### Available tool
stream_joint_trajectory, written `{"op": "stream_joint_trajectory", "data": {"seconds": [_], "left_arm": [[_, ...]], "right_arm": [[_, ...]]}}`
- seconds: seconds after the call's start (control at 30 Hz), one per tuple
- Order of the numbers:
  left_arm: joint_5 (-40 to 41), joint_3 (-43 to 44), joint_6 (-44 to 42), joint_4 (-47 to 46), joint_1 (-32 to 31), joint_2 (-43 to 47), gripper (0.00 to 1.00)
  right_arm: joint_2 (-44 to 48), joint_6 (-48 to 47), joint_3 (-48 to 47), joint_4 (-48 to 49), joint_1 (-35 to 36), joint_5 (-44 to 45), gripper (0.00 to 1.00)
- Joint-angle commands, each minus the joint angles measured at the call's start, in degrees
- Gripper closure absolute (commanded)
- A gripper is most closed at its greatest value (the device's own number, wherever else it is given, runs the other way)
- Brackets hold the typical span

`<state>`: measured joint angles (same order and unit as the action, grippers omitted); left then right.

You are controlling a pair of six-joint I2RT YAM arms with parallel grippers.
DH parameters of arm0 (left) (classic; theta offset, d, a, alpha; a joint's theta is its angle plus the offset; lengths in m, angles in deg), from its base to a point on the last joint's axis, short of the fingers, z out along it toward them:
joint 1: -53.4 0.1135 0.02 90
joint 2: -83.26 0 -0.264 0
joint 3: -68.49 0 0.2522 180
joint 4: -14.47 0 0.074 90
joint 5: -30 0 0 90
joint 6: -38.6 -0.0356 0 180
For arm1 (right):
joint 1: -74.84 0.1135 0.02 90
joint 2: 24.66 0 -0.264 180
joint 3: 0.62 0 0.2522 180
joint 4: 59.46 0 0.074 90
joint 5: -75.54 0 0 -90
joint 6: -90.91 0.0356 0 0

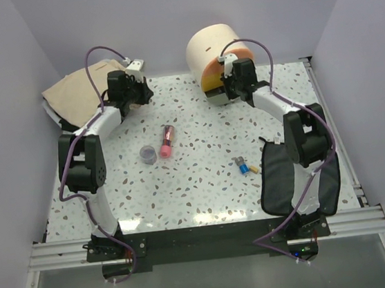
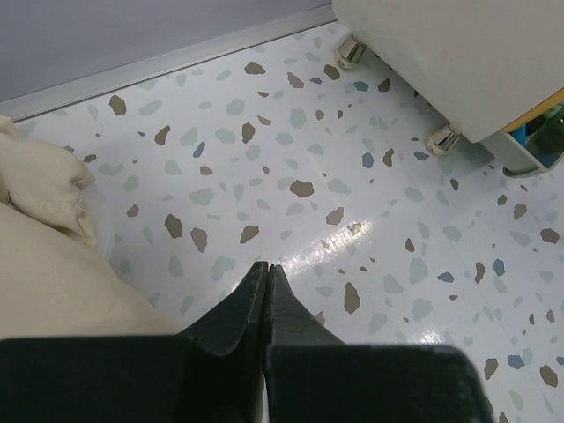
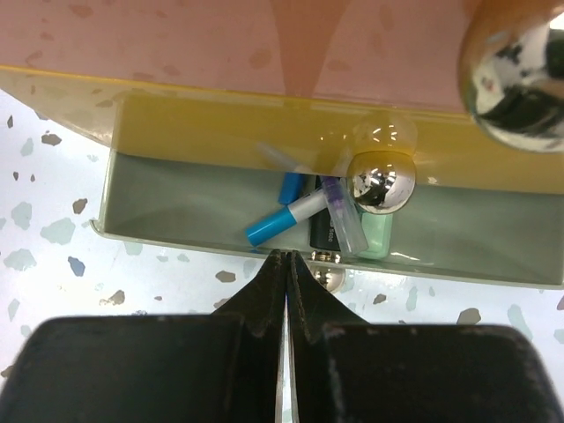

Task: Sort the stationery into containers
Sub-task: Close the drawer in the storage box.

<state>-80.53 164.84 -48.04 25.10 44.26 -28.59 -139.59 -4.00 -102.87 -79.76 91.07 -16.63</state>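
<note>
The cream cylindrical box (image 1: 212, 44) lies at the back, its grey-green drawer (image 3: 176, 198) pulled out. Inside the drawer lie a blue-capped pen (image 3: 282, 220), a clear-capped pen (image 3: 344, 213), a black item (image 3: 324, 233) and a pale green piece (image 3: 377, 236). My right gripper (image 3: 287, 256) is shut and empty, tips at the drawer's near rim, just below a silver knob (image 3: 381, 181). My left gripper (image 2: 267, 266) is shut and empty above bare table, left of the box (image 2: 458, 53). A pink tube (image 1: 166, 141), a grey pot (image 1: 149, 154) and small blue and yellow pieces (image 1: 245, 166) lie mid-table. The black pouch (image 1: 278, 176) lies at the right.
A beige cloth bag (image 1: 79, 91) fills the back left corner and shows beside my left gripper as the bag's cloth (image 2: 44, 264). The box's silver feet (image 2: 441, 139) stand on the speckled table (image 1: 204, 184). Walls close in the sides and back.
</note>
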Motion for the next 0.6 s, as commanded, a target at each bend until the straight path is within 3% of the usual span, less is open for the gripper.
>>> {"op": "stream_joint_trajectory", "data": {"seconds": [0.0,0.2,0.57], "left_arm": [[0.76,0.12,-1.51,-0.47,-0.43,3.13,1.00],[0.76,0.47,-1.60,-0.47,-1.05,2.61,1.00],[1.90,0.03,-3.00,0.41,-1.40,3.48,1.00]], "right_arm": [[0.93,0.87,-0.20,6.19,0.91,0.42,1.00],[5.94,-4.58,9.19,18.31,3.28,0.16,1.00],[14.12,-14.95,19.14,18.85,4.95,-6.00,1.00]]}}
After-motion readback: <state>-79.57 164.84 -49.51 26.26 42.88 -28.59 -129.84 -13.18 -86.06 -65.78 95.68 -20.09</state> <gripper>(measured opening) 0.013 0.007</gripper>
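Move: My right hand's closed tips are right at the open drawer's front: its middle is about 1 cm ahead, 2 cm to the right and 2 cm below them. The pens inside lie some 4 cm ahead and 3 cm below, the yellow drawer's knob 5 cm ahead, 2 cm right and 3 cm up, and the storage box's middle about 13 cm ahead and 2 cm left, 4 cm higher. From my left hand the drawer front is roughly 30 cm to the right, level fore and aft, 4 cm lower. I end the push and let my right fingertips come free of the drawer front: barely any more forward, then back about 5 cm and left nearly 4, ending a little higher, off towards the drawer's left end. As I go, the wrist swings some 10 degrees counter-clockwise and the fingers tip up a bit, staying shut. ##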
